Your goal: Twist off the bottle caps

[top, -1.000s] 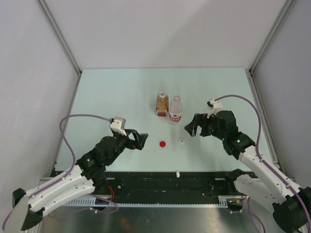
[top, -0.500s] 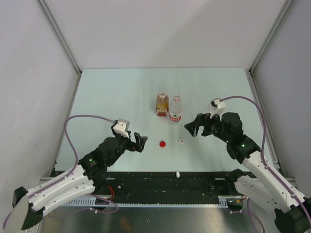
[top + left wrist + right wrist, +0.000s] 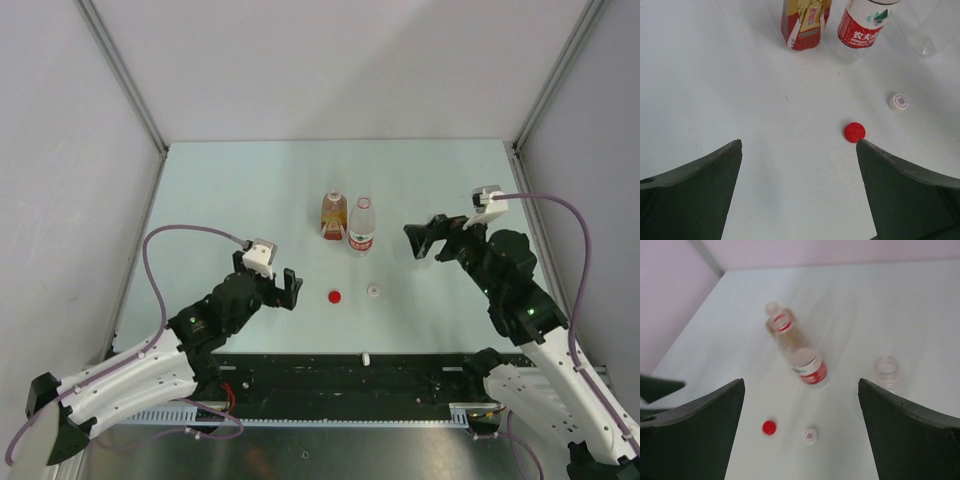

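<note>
Two bottles stand side by side mid-table: an amber one and one with a red-and-white label. A plain clear bottle stands open-mouthed to their right. In front of them a red cap and a white cap lie loose on the table. My left gripper is open, just left of the red cap. My right gripper is open, raised to the right of the bottles.
Another small white cap lies at the table's near edge between the arm bases. Grey walls and metal frame posts enclose the pale table on three sides.
My right gripper has risen and drawn back to the right, away from the caps. My left wrist has shifted slightly right. Bottles and caps have not moved.
</note>
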Controlling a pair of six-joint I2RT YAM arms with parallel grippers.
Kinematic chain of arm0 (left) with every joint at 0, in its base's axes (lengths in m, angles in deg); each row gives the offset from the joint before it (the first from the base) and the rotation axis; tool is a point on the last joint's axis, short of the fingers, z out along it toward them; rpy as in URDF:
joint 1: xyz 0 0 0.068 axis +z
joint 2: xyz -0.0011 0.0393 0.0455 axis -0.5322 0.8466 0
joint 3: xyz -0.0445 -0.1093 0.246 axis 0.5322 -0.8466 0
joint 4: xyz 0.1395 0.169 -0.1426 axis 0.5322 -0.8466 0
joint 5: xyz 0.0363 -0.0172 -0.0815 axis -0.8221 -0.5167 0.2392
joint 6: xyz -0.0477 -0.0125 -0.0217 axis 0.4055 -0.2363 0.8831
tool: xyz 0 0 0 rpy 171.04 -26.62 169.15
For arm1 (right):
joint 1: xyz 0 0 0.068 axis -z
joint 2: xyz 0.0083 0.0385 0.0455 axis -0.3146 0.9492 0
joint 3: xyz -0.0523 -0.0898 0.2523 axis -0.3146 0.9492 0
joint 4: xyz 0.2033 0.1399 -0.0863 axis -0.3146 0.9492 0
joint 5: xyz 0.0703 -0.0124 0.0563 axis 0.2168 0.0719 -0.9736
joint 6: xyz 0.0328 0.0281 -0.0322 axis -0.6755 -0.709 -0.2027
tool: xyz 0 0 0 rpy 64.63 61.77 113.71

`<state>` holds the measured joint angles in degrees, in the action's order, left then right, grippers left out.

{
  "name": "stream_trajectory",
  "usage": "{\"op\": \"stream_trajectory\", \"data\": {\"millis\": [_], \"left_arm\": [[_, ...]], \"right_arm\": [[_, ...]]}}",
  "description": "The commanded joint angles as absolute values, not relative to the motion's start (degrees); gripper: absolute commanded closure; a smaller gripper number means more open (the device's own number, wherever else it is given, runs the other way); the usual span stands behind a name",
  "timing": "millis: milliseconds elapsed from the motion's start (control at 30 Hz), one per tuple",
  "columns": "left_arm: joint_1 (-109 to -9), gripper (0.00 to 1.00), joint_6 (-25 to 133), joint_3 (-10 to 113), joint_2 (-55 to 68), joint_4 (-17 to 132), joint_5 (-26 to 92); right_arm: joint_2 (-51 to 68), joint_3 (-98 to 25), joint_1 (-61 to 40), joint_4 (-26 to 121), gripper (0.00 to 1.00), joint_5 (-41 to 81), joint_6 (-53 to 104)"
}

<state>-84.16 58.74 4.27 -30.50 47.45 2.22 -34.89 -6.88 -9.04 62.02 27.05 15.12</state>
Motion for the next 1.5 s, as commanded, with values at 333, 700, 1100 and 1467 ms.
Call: {"op": "stream_trajectory", "data": {"millis": [333, 700, 1100, 1467], "left_arm": [[-84.3, 0.00, 59.8, 13.4, -29.7, 36.1, -8.6], [-84.3, 0.01, 60.0, 15.1, -28.4, 34.1, -9.8], [-84.3, 0.01, 63.0, 14.3, -24.8, 34.3, -7.8], [-84.3, 0.01, 65.2, 16.6, -18.3, 34.5, -6.5]], "right_arm": [[-29.0, -8.9, -5.8, 70.8, 0.01, 48.4, 15.3], [-31.8, 0.2, -5.2, 69.2, 0.01, 44.3, 10.9], [-31.3, 2.9, -5.0, 67.3, 0.01, 42.4, 10.0], [-33.2, 3.1, -4.9, 66.5, 0.01, 42.4, 11.2]]}}
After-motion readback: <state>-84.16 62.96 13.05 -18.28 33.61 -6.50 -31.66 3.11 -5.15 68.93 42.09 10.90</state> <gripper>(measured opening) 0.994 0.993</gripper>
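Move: The uncapped clear bottle stands about 10 cm ahead of the right hand and 5 cm to its right, its middle some 19 cm lower. The red-label bottle is roughly 14 cm ahead and 10 cm left of this hand; the white cap lies about 2 cm ahead, 9 cm left, far below. From the left hand the clear bottle is some 14 cm ahead and 36 cm right, the red cap about 4 cm ahead, 12 cm right and 14 cm down. Touching nothing, the open right hand sinks about 12 cm and shifts some 6 cm to its right, towards the clear bottle, turning about 20 degrees clockwise and tipping down; it slows to hover. The left, also open and empty, drifts left and slightly up, then sinks to a little below its starting height, its left side rolling up. ##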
